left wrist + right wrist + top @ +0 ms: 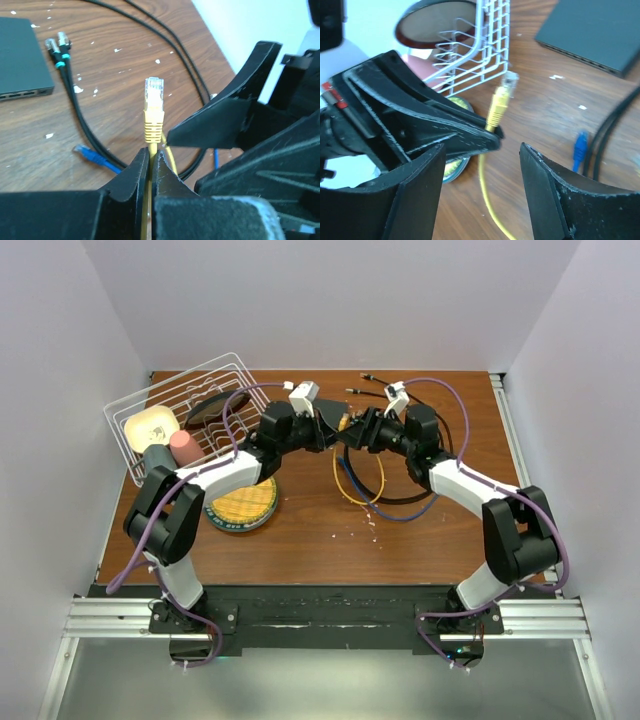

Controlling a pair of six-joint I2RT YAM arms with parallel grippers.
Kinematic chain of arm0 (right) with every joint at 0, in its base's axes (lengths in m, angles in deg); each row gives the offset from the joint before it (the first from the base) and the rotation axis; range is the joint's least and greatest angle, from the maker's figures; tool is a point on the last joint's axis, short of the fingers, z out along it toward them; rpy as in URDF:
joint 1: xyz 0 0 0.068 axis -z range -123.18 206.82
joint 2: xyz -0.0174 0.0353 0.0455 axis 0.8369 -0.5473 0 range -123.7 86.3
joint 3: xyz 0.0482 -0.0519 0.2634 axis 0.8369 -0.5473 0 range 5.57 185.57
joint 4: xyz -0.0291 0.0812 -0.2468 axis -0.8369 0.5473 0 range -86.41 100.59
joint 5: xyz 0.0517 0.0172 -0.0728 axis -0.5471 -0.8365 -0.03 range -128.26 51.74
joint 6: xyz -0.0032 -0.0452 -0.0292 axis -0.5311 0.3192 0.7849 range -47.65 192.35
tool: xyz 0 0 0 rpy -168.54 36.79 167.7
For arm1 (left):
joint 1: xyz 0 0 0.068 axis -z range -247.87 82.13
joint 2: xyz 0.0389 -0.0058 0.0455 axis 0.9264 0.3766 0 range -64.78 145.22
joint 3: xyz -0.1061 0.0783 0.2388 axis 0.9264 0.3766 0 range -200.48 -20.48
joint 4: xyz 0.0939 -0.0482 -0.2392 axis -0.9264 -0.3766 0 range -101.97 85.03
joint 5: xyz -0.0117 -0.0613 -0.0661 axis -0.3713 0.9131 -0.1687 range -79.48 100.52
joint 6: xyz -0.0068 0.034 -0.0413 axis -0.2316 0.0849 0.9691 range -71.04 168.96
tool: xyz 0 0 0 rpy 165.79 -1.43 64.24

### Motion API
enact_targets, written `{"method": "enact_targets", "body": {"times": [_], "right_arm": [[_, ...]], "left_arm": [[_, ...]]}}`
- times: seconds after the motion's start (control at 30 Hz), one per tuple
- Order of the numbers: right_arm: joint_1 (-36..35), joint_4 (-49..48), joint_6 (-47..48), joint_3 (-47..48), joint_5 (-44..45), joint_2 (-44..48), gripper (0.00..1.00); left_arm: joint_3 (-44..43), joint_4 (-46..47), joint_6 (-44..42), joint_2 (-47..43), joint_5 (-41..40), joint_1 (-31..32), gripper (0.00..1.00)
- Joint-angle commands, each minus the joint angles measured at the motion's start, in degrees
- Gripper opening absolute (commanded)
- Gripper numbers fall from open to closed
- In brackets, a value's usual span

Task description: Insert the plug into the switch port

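Note:
The yellow cable ends in a clear plug (154, 92), which points forward above the table. My left gripper (151, 152) is shut on the yellow cable just behind the plug's boot. The flat black switch (20, 55) lies at the far left of the left wrist view, its row of ports (25, 93) along the near narrow edge, well apart from the plug. In the right wrist view the plug (509, 80) sticks out past the left fingers (465, 132). My right gripper (481, 147) stands open, its jaws on either side of the left fingertips and touching nothing. The switch (600, 30) is at the top right there.
A white wire rack (190, 405) with a brown plate and a pink cup (185, 447) stands at the back left. A yellow-patterned plate (243, 506) lies below it. Black cables with teal-ringed connectors (57, 47) and a blue plug (92, 156) lie on the wood. White walls enclose the table.

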Motion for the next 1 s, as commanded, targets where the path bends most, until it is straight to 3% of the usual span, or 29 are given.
{"method": "enact_targets", "body": {"times": [0.0, 0.3, 0.63, 0.73, 0.77, 0.8, 0.83, 0.9, 0.97], "right_arm": [[0.1, -5.2, -1.3, -0.9, -4.1, 0.5, 0.64], [0.0, -4.4, 2.4, -4.7, -3.5, 2.9, 0.63], [-1.3, -6.9, 1.8, -3.4, -5.2, -0.2, 0.52], [-1.5, -7.5, 1.6, -2.7, -5.6, -1.1, 0.33], [-1.5, -7.5, 1.5, -2.5, -5.7, -1.2, 0.24], [-1.5, -7.4, 1.5, -2.3, -6.1, -1.7, 0.08], [-1.6, -7.2, 1.7, -2.1, -6.3, -1.9, 0.03], [-1.5, -5.8, 3.0, -2.0, -6.0, -1.4, 0.0], [-1.5, -4.6, 4.1, -2.4, -5.4, -0.6, 0.0]], "left_arm": [[0.4, 6.8, 4.9, -2.5, 1.2, 0.4, 0.0], [0.4, 9.6, 12.8, -2.8, -0.7, 0.4, 0.0], [1.5, 12.7, 15.0, -2.6, 0.7, 0.4, 0.0], [1.8, 13.3, 15.0, -2.6, 1.2, 0.4, 0.0], [1.8, 13.5, 15.0, -2.6, 1.3, 0.4, 0.0], [2.1, 13.8, 15.0, -2.6, 1.4, 0.4, 0.0], [2.2, 14.2, 14.8, -2.7, 1.5, 0.4, 0.0], [2.5, 14.5, 14.2, -3.2, 1.7, 0.4, 0.04], [2.8, 14.3, 13.3, -4.0, 1.6, 0.4, 0.17]]}}
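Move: The yellow cable hangs from the closed left fingers, its plug standing above them. The stretch to pinch lies about 4 cm left of the open right gripper, 1 cm back and 5 cm below, and some 2 cm back and 3 cm below the left fingertips. From the right hand, the blue plug is roughly 3 cm ahead, 2 cm left and 17 cm down; the black plugs, at that same depth, are 13 cm ahead and 2 cm right. Draw the open right gripper back and down, about 3 cm each way, to drop beneath the left fingertips, then ease it about 2 cm left onto the yellow cable and close to pinch it below the left grip. Meanwhile raise the left gripper some 3 cm, tilting its fingertips up about 10 degrees, with the cable kept between its fingers. ##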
